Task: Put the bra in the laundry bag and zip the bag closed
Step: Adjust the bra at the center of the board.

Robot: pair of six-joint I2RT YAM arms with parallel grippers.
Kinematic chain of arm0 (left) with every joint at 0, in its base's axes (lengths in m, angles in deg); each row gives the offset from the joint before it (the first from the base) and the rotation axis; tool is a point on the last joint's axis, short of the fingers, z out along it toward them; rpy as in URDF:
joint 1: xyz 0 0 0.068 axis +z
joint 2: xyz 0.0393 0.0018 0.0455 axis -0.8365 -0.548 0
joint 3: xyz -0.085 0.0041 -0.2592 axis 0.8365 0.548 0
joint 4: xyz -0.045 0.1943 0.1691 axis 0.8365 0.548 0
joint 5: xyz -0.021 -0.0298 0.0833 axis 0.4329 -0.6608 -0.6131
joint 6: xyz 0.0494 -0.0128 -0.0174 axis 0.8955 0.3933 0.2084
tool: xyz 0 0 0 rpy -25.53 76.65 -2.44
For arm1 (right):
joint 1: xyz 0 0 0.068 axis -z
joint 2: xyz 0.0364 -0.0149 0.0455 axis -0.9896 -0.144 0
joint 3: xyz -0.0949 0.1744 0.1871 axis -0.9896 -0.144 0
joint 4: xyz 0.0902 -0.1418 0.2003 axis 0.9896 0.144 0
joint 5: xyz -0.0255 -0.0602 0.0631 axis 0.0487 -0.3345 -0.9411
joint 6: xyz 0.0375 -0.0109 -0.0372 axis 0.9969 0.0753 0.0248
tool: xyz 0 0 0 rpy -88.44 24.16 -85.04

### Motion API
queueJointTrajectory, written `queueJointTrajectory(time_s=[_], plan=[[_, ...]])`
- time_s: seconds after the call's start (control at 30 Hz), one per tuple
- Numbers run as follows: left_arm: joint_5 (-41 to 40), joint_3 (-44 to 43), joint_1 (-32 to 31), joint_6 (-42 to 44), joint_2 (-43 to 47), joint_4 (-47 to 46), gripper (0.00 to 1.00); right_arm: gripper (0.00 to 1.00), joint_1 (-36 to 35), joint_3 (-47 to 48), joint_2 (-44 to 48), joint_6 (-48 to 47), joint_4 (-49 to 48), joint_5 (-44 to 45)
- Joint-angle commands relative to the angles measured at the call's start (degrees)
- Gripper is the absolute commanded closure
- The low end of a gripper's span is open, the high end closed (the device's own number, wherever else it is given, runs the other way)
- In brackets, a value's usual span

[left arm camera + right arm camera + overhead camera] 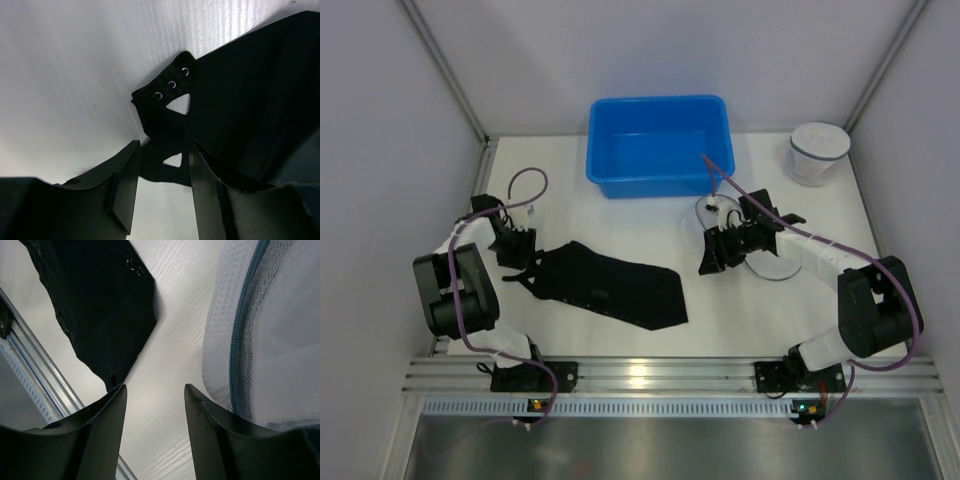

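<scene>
The black bra (610, 285) lies spread flat on the white table, running from left to centre. My left gripper (520, 250) hangs at its left end, jaws open with part of the bra between them. In the left wrist view the bra's hook end (172, 85) lies just past my left gripper (162, 150). The white mesh laundry bag (772, 265) lies flat under my right arm. Its blue zipper (237, 360) runs beside my right gripper (155, 390), which is open over bare table. My right gripper (710, 262) sits between the bag and the bra's right end (100, 305).
A blue plastic bin (660, 145) stands at the back centre. A white round mesh container (817, 150) sits at the back right. The aluminium rail (640, 375) runs along the near edge, and white walls enclose the table.
</scene>
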Motion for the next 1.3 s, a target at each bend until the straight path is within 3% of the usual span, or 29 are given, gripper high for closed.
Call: queueJointTrajectory(time_s=[0.0,0.1,0.3,0.4,0.93,1.1,1.27], plan=[[2.3,-1.2,-0.1,-1.9,-2.6,-0.5,0.51,0.49,-0.7,0.0,1.7,-1.2,-0.1,0.2],[-0.7,-0.1,-0.7,-1.9,-3.9,-1.6,0.52,0.49,-0.7,-0.4,1.6,-0.9,-0.5,0.3],[-7.6,3.3,-3.4,-4.5,-4.7,-5.6,0.71,0.48,-0.8,-0.5,1.1,-0.6,-0.8,0.6],[-7.7,3.4,-3.7,-5.7,-3.8,-5.7,1.0,0.48,-0.7,-0.2,0.8,-0.6,-0.5,0.8],[-1.1,-1.6,-5.1,-6.2,14.2,1.1,1.0,0.49,-0.6,-0.5,1.4,-0.6,-0.9,0.6],[3.2,-3.7,-9.2,-7.0,17.4,3.6,1.0,0.5,-0.6,-0.6,1.7,-0.6,-0.8,0.4],[3.3,-5.1,-19.0,-10.0,19.8,4.5,1.0,0.5,-0.6,-1.0,2.3,-0.8,-0.8,0.3]])
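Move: Just under the left hand, about 2 cm below the fingertips, lies the narrow left end of the black bra, already between the open fingers. Its row of hooks is some 4 cm ahead and 1 cm to the right; the bra's middle lies about 21 cm right and 3 cm back, and the blue box about 29 cm ahead and 33 cm right. From the right hand, the bra's left end is roughly 44 cm left, level with it and some 7 cm lower. Dipping just over 1 cm onto the left end of the bra, the left hand shuts its half-open fingers on the cloth near the table. It then lifts about 11 cm, and in the later part of the rise swings some 8 cm right, towards the bra's middle, fingers still shut and tilting about 15 degrees further forward. ##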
